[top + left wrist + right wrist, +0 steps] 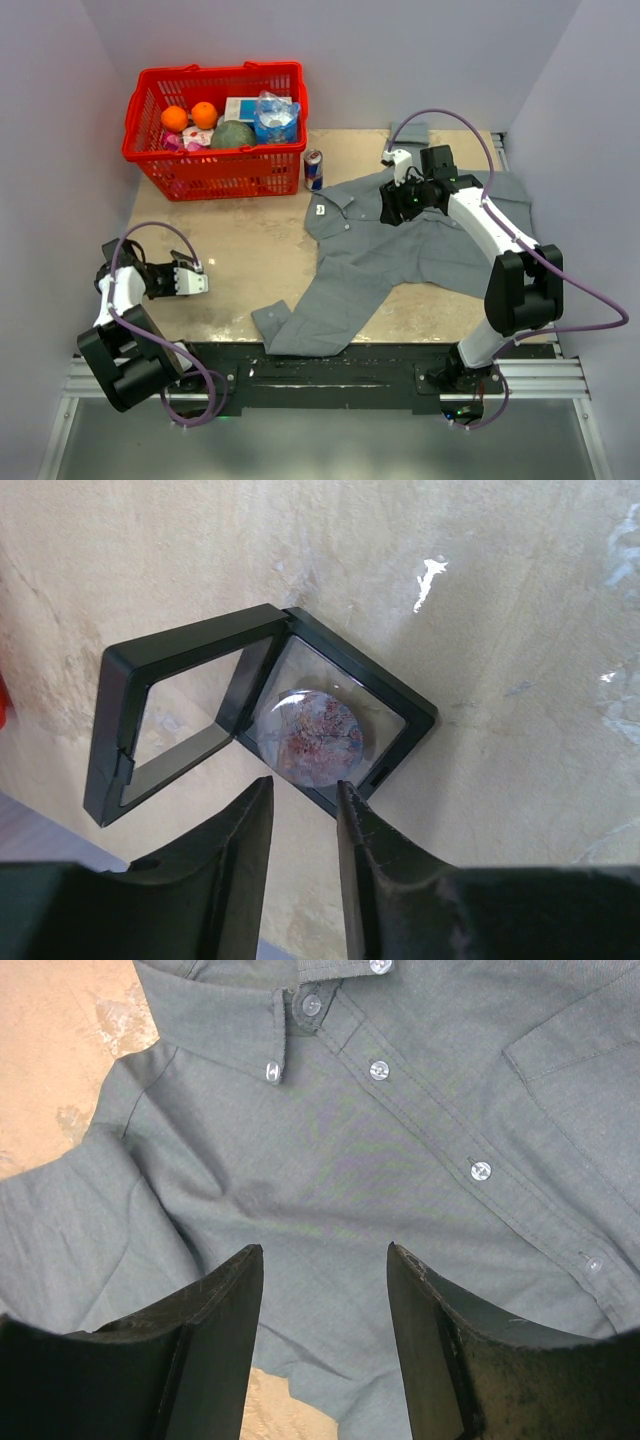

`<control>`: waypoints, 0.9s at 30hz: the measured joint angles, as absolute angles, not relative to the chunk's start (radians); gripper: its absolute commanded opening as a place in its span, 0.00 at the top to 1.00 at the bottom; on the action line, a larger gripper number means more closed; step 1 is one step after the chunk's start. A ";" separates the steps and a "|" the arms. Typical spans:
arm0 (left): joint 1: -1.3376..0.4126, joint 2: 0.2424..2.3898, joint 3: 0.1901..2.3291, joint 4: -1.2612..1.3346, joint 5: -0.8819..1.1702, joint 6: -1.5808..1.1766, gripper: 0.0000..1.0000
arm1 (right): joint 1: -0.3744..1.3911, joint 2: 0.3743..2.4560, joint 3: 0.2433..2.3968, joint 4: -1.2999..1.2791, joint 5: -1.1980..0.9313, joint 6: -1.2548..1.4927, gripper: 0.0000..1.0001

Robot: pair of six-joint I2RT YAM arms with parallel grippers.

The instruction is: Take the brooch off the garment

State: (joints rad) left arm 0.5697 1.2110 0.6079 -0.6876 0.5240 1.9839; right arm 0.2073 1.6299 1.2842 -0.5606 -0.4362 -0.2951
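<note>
The brooch (315, 735), a small round reddish-pink disc, lies inside an opened black hinged case (180, 655) on the tabletop. My left gripper (305, 782) sits just short of the case at the left of the table (198, 282); its fingers stand a little apart with nothing between them. The garment (400, 250), a grey button-up shirt, lies spread at the centre right. My right gripper (325, 1250) hovers open over the shirt's chest (330, 1140), below the collar and beside the button placket, and holds nothing.
A red basket (215, 175) holding oranges and packages stands at the back left. A drink can (313, 170) stands upright between the basket and the shirt's collar. One shirt sleeve (290, 325) reaches toward the table's near edge.
</note>
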 measured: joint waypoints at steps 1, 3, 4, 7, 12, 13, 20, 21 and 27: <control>0.571 1.211 0.608 -0.698 0.521 1.983 0.58 | 0.207 1.630 1.284 -0.561 -0.436 -0.295 0.44; 0.576 1.211 0.609 -0.718 0.516 1.984 0.51 | 0.207 1.631 1.284 -0.561 -0.436 -0.295 0.44; 0.578 1.210 0.610 -0.726 0.514 1.984 0.50 | 0.207 1.631 1.284 -0.561 -0.436 -0.295 0.44; 0.580 1.205 0.616 -0.749 0.504 1.984 0.44 | 0.207 1.631 1.285 -0.561 -0.436 -0.295 0.44; 0.603 1.185 0.734 -0.885 0.494 1.983 0.30 | 0.207 1.631 1.295 -0.574 -0.434 -0.300 0.43; 0.607 1.183 0.783 -0.936 0.501 1.984 0.29 | 0.207 1.632 1.299 -0.580 -0.433 -0.305 0.39; 0.494 1.071 1.034 -1.147 0.705 1.886 0.14 | 0.208 1.636 1.354 -0.612 -0.377 -0.318 0.01; 0.452 1.037 1.034 -1.115 0.761 1.817 0.14 | 0.208 1.636 1.371 -0.613 -0.362 -0.314 0.01; 0.252 0.854 0.902 -0.593 0.849 1.149 0.13 | 0.208 1.636 1.512 -0.622 -0.274 -0.291 0.01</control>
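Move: The brooch lies loose in the open black case, its middle about 3 cm to the right of the left hand, 1 cm ahead and 3 cm below. The raised case lid stands some 5 cm farther out than the brooch, and the red basket's middle is roughly 36 cm ahead of the left hand and 11 cm to its right. From the right hand, the brooch is about 55 cm to the left, 13 cm back and 13 cm lower. The brooch, already let go, is left in its case: the left hand eases back about 1 cm, then climbs fast, some 22 cm, swinging right and a little forward towards the basket, fingers spreading wide and tipping up forward-right by nearly 40 degrees. Later the right hand lifts about 7 cm off the garment and forward, opening fully. ##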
